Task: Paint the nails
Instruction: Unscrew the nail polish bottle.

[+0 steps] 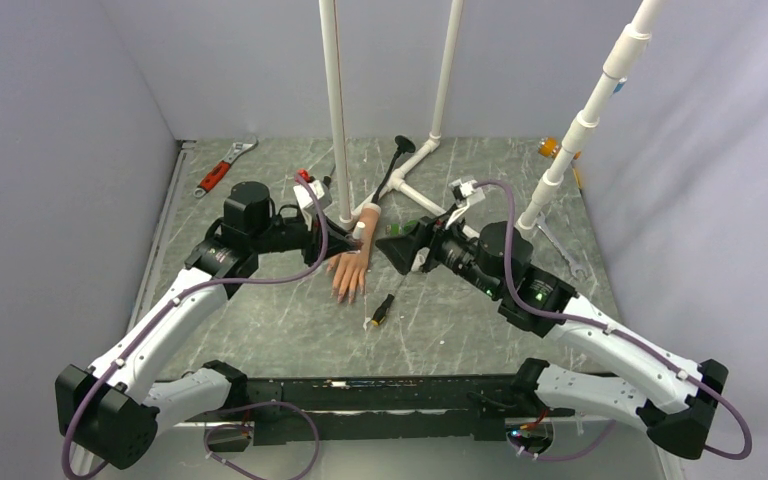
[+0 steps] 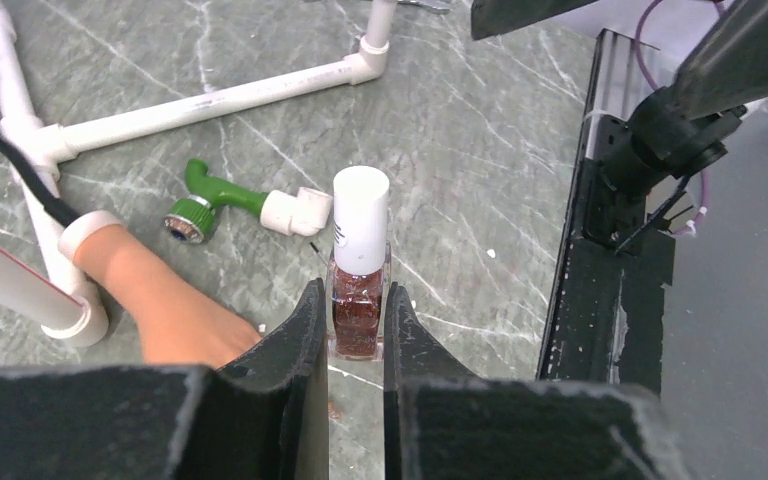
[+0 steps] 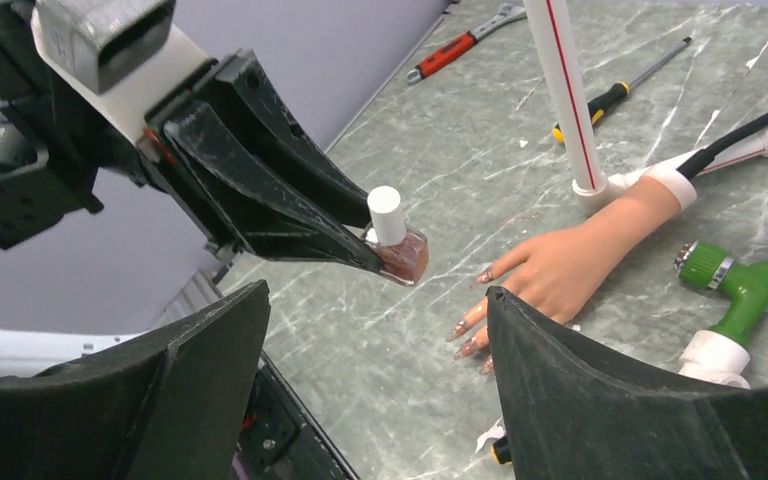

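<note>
The peach mannequin hand [image 1: 352, 268] lies palm down mid-table, fingers toward the arms. Its nails [image 3: 458, 330] show a pinkish glittery sheen in the right wrist view. My left gripper [image 2: 353, 295] is shut on a nail polish bottle [image 2: 358, 310] of red-brown glitter polish with a white cap on, held upright just left of the hand and above the table. From the right wrist view the bottle [image 3: 400, 252] hangs beyond the fingertips. My right gripper [image 3: 378, 290] is open and empty, facing the bottle, right of the hand [image 3: 570, 265].
A green hose fitting [image 2: 222, 197] with a white elbow lies beside the wrist cuff. White PVC pipes [image 1: 338, 110] rise behind the hand. A small black-and-yellow screwdriver [image 1: 382, 310] lies near the fingertips. A red-handled wrench [image 1: 222, 170] and a spanner [image 1: 560, 248] lie farther out.
</note>
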### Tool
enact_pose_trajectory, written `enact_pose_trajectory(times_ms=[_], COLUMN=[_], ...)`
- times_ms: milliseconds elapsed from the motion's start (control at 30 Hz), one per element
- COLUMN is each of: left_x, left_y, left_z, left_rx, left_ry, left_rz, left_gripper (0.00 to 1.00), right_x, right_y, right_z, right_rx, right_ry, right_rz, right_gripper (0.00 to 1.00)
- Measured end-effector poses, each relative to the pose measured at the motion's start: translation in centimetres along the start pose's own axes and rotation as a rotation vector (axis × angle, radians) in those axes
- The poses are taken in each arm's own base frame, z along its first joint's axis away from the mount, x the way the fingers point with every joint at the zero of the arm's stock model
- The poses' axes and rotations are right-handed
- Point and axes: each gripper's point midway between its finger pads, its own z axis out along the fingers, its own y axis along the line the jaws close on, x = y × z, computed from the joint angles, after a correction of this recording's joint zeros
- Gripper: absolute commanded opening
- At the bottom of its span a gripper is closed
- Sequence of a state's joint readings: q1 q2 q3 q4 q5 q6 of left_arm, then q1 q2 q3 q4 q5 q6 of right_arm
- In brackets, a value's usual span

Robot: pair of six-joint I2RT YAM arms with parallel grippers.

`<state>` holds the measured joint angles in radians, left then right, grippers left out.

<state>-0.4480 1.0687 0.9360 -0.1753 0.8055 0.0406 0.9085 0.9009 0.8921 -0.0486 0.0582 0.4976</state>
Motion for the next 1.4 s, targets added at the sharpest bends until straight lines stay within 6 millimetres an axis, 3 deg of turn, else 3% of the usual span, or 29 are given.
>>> enact_pose_trajectory(times_ms=[200,567,1033,1400], left_x=[0.7,0.6,0.0,0.9], left_y=[0.7,0.7,0.6,0.3], left_z=[0.0,-0.2,-0.5,0.0], left_rx=[-0.040,-0.047,-0.077,-0.083], left_ry=[0.025,0.023,0.010,0.032], left_rz=[-0.021,-0.008,0.030,0.042], left_gripper=[0.00,0.00,0.00,0.00], right_x=[-1.1,-1.0,-2.9,-0.6], right_y=[0.6,0.1,0.6,0.6], right_z=[1.6,5.7,5.3,6.3], right_rx=[0.067,0.188,0.245,0.224], right_ry=[0.012,0.104,0.161,0.238], right_rz=[0.038,0.026,0.057,0.057], right_gripper=[0.80,0.80,0.82,0.82])
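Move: The white cap of the nail polish bottle is the right gripper's goal: about 3 cm ahead of it, 7 cm to its left and 3 cm lower. Some 30 cm below the right gripper, the mannequin hand lies about 17 cm ahead and 9 cm left, the yellow-black screwdriver about 6 cm ahead and 2 cm left. The left gripper already holds the bottle, so the cap sits about 3 cm straight above its pads. Bring the open right gripper about 6 cm forward and left to over the bottle cap, tipping its fingers down some 20 degrees. Near the cap, back up a little and rise about 2 cm, then ease left and down again towards it, fingers staying wide open. Keep the bottle gripped and nearly still in the left gripper. ##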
